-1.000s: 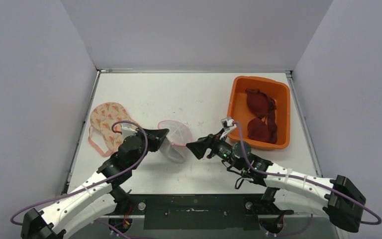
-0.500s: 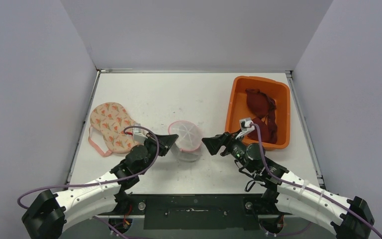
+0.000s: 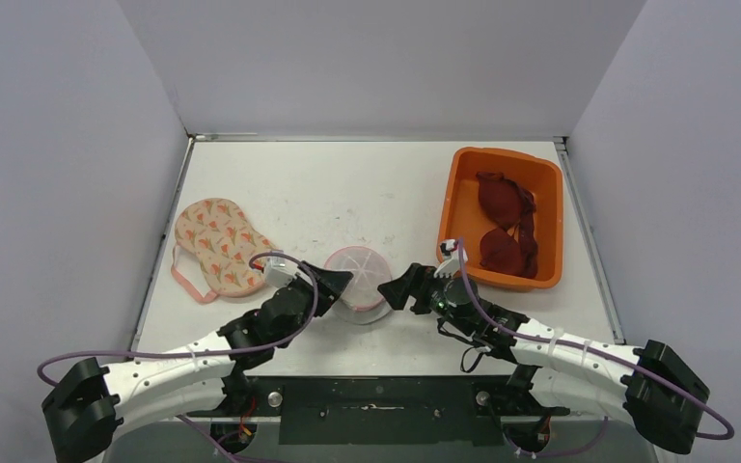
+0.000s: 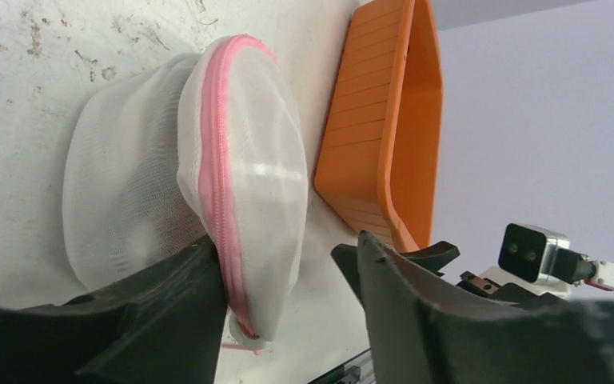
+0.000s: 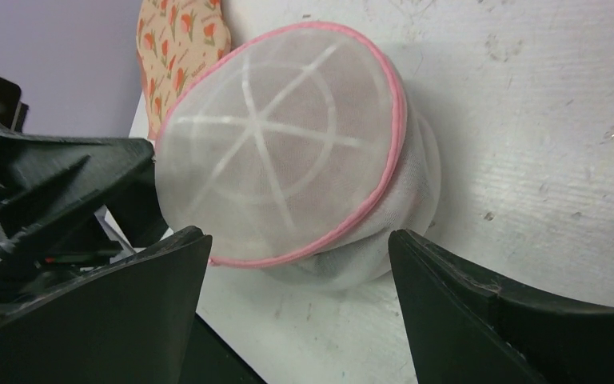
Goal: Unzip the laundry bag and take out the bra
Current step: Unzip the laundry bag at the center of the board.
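The laundry bag point(image 3: 358, 277), a white mesh dome with a pink zipper rim, lies on the table between both grippers. My left gripper point(image 3: 340, 286) is open. The bag's point(image 4: 240, 160) zipper edge rests against one finger point(image 4: 168, 304) and the other finger stands apart. The zipper pull point(image 4: 240, 336) hangs at the bag's near end. My right gripper point(image 3: 393, 287) is open wide just short of the bag point(image 5: 280, 152), not touching it. A peach floral bra point(image 3: 217, 251) lies on the table left of the bag.
An orange bin point(image 3: 452, 203) at the right holds dark red bras point(image 3: 502, 227). Its wall point(image 4: 384, 120) stands to the right of the bag. The side walls and the table's near edge with the arm bases hem in the area.
My left gripper has opened and let go of the bag, which has settled on the table. My right gripper has moved down, still open.
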### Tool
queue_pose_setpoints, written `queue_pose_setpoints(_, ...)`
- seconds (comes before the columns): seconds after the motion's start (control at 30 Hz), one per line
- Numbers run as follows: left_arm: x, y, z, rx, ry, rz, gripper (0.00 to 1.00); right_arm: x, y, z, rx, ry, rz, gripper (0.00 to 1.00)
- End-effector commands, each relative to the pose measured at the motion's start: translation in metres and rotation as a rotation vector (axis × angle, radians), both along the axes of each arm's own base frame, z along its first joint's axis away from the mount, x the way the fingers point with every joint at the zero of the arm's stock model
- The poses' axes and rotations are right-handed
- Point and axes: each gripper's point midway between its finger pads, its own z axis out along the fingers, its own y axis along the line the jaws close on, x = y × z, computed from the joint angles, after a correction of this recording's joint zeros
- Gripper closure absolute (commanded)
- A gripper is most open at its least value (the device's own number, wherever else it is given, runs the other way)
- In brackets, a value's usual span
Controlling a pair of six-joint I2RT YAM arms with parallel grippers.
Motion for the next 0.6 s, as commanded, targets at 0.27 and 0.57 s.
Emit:
queue_pose_setpoints(0.27, -0.023, 0.051, -0.01, 0.315, 0.078, -0.011, 0.17, 0.0, 0.013, 0.033, 0.04, -0.079, 0.03, 0.14)
queue_pose_setpoints(0.57, -0.016, 0.062, -0.02, 0.318, 0.098, -0.167, 0.17, -0.007, 0.016, 0.043, 0.022, -0.125, 0.106, 0.14)
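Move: The laundry bag stands just right of the left gripper, its middle about 3 cm to that hand's right, 1 cm ahead and 6 cm below. The floral mitt lies some 31 cm left of this hand and 14 cm farther out, about 11 cm lower. From the right hand, the bag's middle is about 7 cm left, 3 cm ahead and 6 cm down, with the orange bin roughly 27 cm right and 17 cm ahead, its middle 7 cm lower. The laundry bag's pink zipper rim is left behind as the left hand, already part open, spreads its fingers wide and backs off about 2 cm, then sweeps some 7 cm left and sinks about 3 cm. The wrist rolls roughly 20 degrees, left side rising, so the open fingers end beside the bag's left rim, still facing it. The right hand stays nearly in place at the bag's other side, fingers open. ##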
